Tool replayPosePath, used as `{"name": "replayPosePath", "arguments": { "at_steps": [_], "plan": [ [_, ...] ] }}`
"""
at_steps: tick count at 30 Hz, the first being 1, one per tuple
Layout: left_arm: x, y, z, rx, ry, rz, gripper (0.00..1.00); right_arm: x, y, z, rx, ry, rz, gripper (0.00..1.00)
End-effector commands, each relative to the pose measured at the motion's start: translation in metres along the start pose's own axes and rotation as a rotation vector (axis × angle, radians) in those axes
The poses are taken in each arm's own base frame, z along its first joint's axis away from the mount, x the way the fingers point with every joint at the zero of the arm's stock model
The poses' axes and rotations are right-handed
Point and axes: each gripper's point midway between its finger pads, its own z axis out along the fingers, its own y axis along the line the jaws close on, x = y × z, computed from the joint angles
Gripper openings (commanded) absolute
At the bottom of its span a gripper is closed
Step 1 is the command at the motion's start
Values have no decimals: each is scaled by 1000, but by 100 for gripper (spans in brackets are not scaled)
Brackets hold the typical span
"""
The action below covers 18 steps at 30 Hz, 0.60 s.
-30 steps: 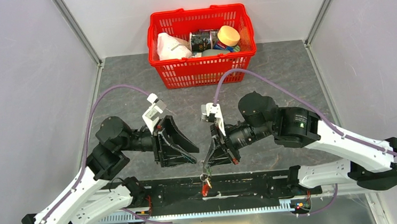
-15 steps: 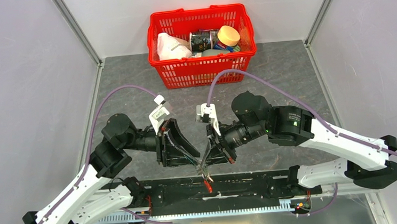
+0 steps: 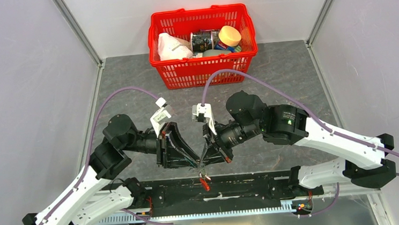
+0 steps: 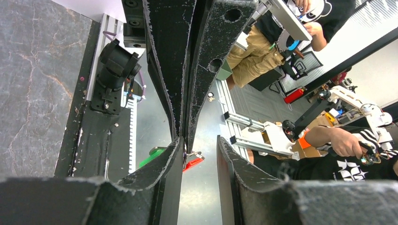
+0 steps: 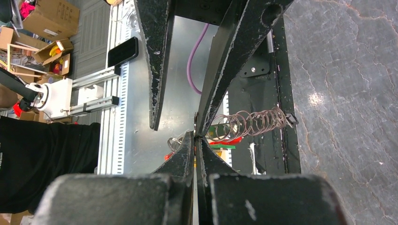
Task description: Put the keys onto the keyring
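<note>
The keyring (image 3: 205,182), with its red loop, hangs from my right gripper (image 3: 204,167) above the black rail at the table's near edge. That gripper (image 5: 195,136) is shut on its metal part. A stretched coil of thin wire rings (image 5: 248,123) runs out sideways from the tips. A green key head (image 4: 151,158) and the red loop (image 4: 193,162) show just below the tips. My left gripper (image 3: 197,164) stands tip to tip with the right one. Its jaws (image 4: 200,139) are open by a narrow gap, one finger (image 4: 165,173) against the right gripper's shut fingers.
A red mesh basket (image 3: 205,72) with a white bag, cans and a yellow lid stands at the back of the grey table. A black rail (image 3: 257,185) runs along the near edge between the arm bases. Grey walls close in both sides.
Both grippers have come together, the right one shifting left with the keyring. The left jaws have narrowed. The keyring now hangs a little further left.
</note>
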Motion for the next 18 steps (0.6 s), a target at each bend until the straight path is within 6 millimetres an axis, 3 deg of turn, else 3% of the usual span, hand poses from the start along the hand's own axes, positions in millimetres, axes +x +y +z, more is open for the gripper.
{"name": "replayPosePath", "arguments": {
  "at_steps": [1, 12, 18],
  "plan": [
    [-2, -17, -4, 52, 17, 69, 36, -31, 10, -7, -17, -91, -52, 0],
    [0, -16, -4, 50, 29, 72, 3, -32, 8, -9, -11, -96, -48, 0],
    [-2, -12, -6, 15, 5, 105, 2, -33, 10, -11, -17, -101, -55, 0]
  ]
}}
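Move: The keyring's free edge sticks out of the right fingertips, about 1 cm to the left gripper's right and 1 cm forward, roughly level, already between its half-open fingers. The red key dangles about 6 cm below the left gripper and 2 cm back, 1 cm to its right; the wire coil hangs some 5 cm below, 3 cm forward and 1 cm right. From the right gripper, the keyring edge is about 1 cm to the left, level and straight across. Close the left gripper from a bit under half open to practically shut, pinching the keyring's free edge right at the right fingertips, while easing the hand only about half a centimetre down. Keep the right gripper shut on the ring and practically still, its fingertips meeting the left ones. ##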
